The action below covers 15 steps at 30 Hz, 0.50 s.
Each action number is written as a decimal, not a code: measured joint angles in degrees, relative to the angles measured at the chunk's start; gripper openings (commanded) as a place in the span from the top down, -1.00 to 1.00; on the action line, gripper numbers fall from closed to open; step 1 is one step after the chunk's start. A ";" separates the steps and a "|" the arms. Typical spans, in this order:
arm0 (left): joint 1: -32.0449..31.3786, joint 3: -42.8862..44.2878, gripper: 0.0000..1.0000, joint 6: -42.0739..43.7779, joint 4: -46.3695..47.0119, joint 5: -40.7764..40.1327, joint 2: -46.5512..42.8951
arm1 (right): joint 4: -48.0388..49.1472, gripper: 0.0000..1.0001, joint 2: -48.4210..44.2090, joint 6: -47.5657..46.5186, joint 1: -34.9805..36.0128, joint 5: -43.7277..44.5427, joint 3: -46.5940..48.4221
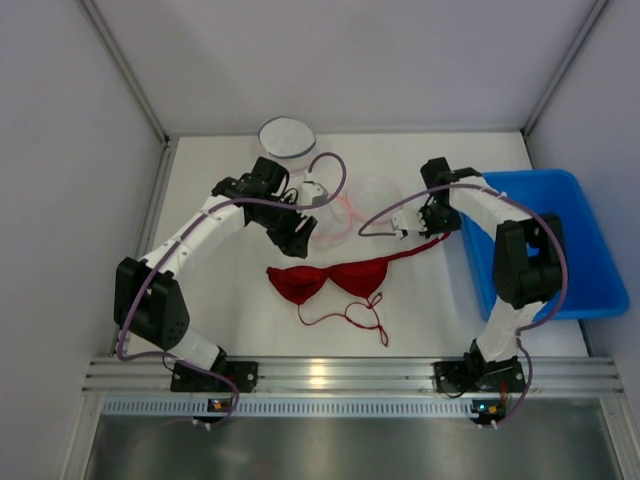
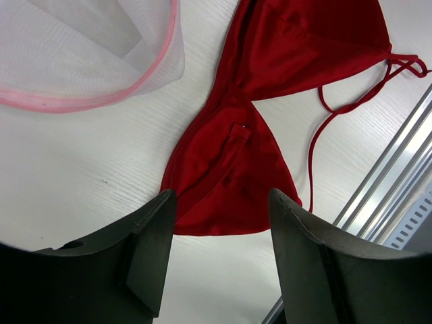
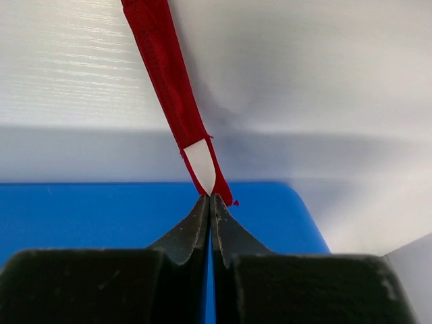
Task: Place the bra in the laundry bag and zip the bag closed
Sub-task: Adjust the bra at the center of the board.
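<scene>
The red bra (image 1: pixel 330 278) lies flat in the middle of the table, its thin strings trailing toward the near edge. My right gripper (image 1: pixel 440 230) is shut on the end of its right band; the right wrist view shows the jaws (image 3: pixel 210 197) pinching the red band (image 3: pixel 169 81) by its white tag. The laundry bag (image 1: pixel 360 205), translucent white mesh with a pink rim, lies just behind the bra. My left gripper (image 1: pixel 297 243) hovers open above the bra's left cup (image 2: pixel 233 169), nothing between its fingers (image 2: pixel 152 229). The bag's pink rim (image 2: pixel 101 100) shows at upper left in that view.
A blue bin (image 1: pixel 585 250) stands at the table's right side, just to the right of the right gripper's tips. A round white object with a dark rim (image 1: pixel 287 135) sits at the back. The aluminium rail (image 1: pixel 330 375) runs along the near edge.
</scene>
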 measured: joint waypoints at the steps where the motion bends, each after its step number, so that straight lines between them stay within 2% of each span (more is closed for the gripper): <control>1: 0.00 0.00 -0.25 0.00 0.00 0.00 0.00 | -0.66 1.00 -0.37 0.04 0.00 -0.63 0.59; 5: 0.11 0.00 -0.29 -0.22 0.02 0.02 0.00 | -3.72 1.00 -2.34 0.63 0.22 -3.63 3.19; 6: 0.20 0.00 -0.52 -0.57 0.00 0.04 0.00 | -4.70 1.00 -2.97 0.92 0.42 -4.46 3.76; 7: 0.42 0.00 -0.91 -0.96 0.02 0.11 0.00 | -5.31 1.00 -3.56 1.14 0.72 -5.29 4.04; 11: 2.45 0.00 -0.96 -2.99 -0.02 1.18 0.00 | -8.20 1.00 -7.08 2.99 3.23 -9.29 4.94; 15: 7.91 0.04 -0.96 -5.51 0.00 4.81 0.17 | -11.04 1.00 -10.08 6.10 7.67 -13.62 6.82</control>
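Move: The right hand already pinches the bra's strap end about 4 cm above the board; the bra's right cup lies some 25 cm to its left and 10 cm back, the pink-trimmed bag about 27 cm left and 6 cm ahead, the blue bin roughly 28 cm right and 3 cm back. From the left hand, the left cup is some 12 cm below, 4 cm back and 1 cm left; the bag is about 15 cm ahead and 14 cm right. Right swings the pinched strap about 8 cm left, rising as much, slightly back; left opens, easing 3 cm left-forward. ##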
